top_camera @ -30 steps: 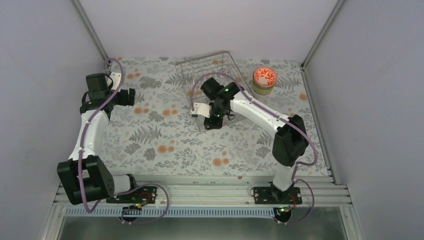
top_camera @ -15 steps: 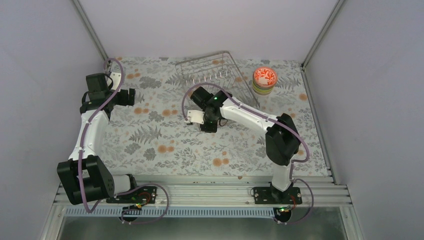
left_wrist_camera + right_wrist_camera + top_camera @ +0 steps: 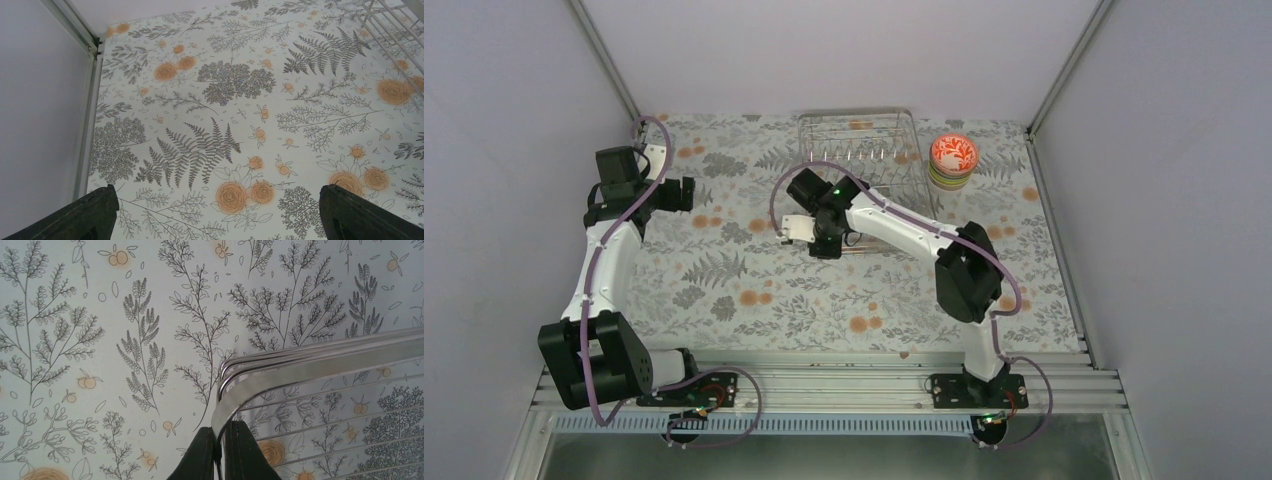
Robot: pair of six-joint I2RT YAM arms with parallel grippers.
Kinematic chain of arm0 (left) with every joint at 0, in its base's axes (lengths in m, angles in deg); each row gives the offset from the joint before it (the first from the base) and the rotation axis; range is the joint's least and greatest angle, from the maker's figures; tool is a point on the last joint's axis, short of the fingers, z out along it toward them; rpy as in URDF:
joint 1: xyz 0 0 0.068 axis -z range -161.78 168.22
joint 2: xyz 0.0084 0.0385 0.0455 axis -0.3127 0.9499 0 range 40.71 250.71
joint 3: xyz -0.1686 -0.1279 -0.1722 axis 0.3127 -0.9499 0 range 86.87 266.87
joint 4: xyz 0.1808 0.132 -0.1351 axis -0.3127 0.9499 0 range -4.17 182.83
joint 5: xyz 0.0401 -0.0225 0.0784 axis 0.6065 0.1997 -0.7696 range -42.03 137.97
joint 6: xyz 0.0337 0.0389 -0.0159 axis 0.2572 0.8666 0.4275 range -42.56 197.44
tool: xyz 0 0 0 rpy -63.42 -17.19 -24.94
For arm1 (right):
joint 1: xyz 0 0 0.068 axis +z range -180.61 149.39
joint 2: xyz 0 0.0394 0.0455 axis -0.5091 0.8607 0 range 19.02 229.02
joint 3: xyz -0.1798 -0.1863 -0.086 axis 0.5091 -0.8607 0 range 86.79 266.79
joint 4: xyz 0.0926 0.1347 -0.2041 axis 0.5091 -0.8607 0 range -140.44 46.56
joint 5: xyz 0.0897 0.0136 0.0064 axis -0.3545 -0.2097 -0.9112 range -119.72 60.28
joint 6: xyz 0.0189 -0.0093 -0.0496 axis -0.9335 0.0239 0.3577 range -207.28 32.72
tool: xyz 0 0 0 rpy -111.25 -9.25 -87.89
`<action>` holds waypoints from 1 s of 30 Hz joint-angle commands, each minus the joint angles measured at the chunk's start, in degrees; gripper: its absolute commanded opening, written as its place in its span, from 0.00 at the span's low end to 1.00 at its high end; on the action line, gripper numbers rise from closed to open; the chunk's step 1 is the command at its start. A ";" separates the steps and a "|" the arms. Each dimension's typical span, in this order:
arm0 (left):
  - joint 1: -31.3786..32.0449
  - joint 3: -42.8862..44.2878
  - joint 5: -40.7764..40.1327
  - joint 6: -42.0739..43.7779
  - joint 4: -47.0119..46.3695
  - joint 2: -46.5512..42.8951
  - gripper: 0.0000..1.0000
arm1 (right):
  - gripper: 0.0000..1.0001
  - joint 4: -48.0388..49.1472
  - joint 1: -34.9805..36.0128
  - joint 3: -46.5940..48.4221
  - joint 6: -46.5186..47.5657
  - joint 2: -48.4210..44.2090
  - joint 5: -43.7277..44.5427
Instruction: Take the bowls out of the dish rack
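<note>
The bowls (image 3: 953, 158) sit in a stack on the tablecloth at the back right, the white one with the orange-red pattern on top and a yellow-green one under it. The dish rack (image 3: 854, 116), silver wire, lies square at the back centre with no bowl showing in it. My right gripper (image 3: 824, 244) is at the rack's near left corner. In the right wrist view that gripper (image 3: 220, 434) is shut on the rack's rim (image 3: 310, 364). My left gripper (image 3: 686, 192) hovers far left, and in its own view it (image 3: 218, 196) stands open over bare cloth.
A floral tablecloth (image 3: 754, 290) covers the table. Grey walls and metal corner posts (image 3: 604, 50) close in the back and both sides. A corner of the rack (image 3: 395, 30) shows at the top right of the left wrist view.
The right gripper has moved left and shut on the rack's rim. The rack has swung from a skewed angle to lie square. The left arm has not moved.
</note>
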 commanded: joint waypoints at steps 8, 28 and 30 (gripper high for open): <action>-0.17 -0.24 0.83 0.53 -1.34 -1.06 1.00 | 0.04 3.75 -0.29 5.95 -1.54 4.67 1.56; -0.14 -0.55 2.44 1.10 -1.43 -1.06 1.00 | 1.00 8.71 -3.33 2.42 -8.26 -12.03 3.65; -0.17 -0.54 2.15 1.06 -1.60 -1.49 1.00 | 1.00 16.63 -5.15 -4.30 -11.25 -18.42 9.90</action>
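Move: My right fingers are already shut on the near-left corner of the dish rack. That corner belongs about 4 cm ahead and 3 cm to the left, and the rack's middle lies some 14 cm ahead and 10 cm right, a few centimetres lower. The bowl stack stands about 18 cm ahead and 28 cm to the right. From my idle left hand, the rack's middle is roughly 42 cm right, 4 cm ahead and 14 cm below. Still pinching the dish rack's near-left corner, I push it forward and left, about 4 cm each way, keeping the height nearly level. Then I spread my right fingers wide, let go of the rail and lift away quickly, some 8 cm up, drifting back right by 3 cm or so while the wrist tilts nearly 20 degrees. ##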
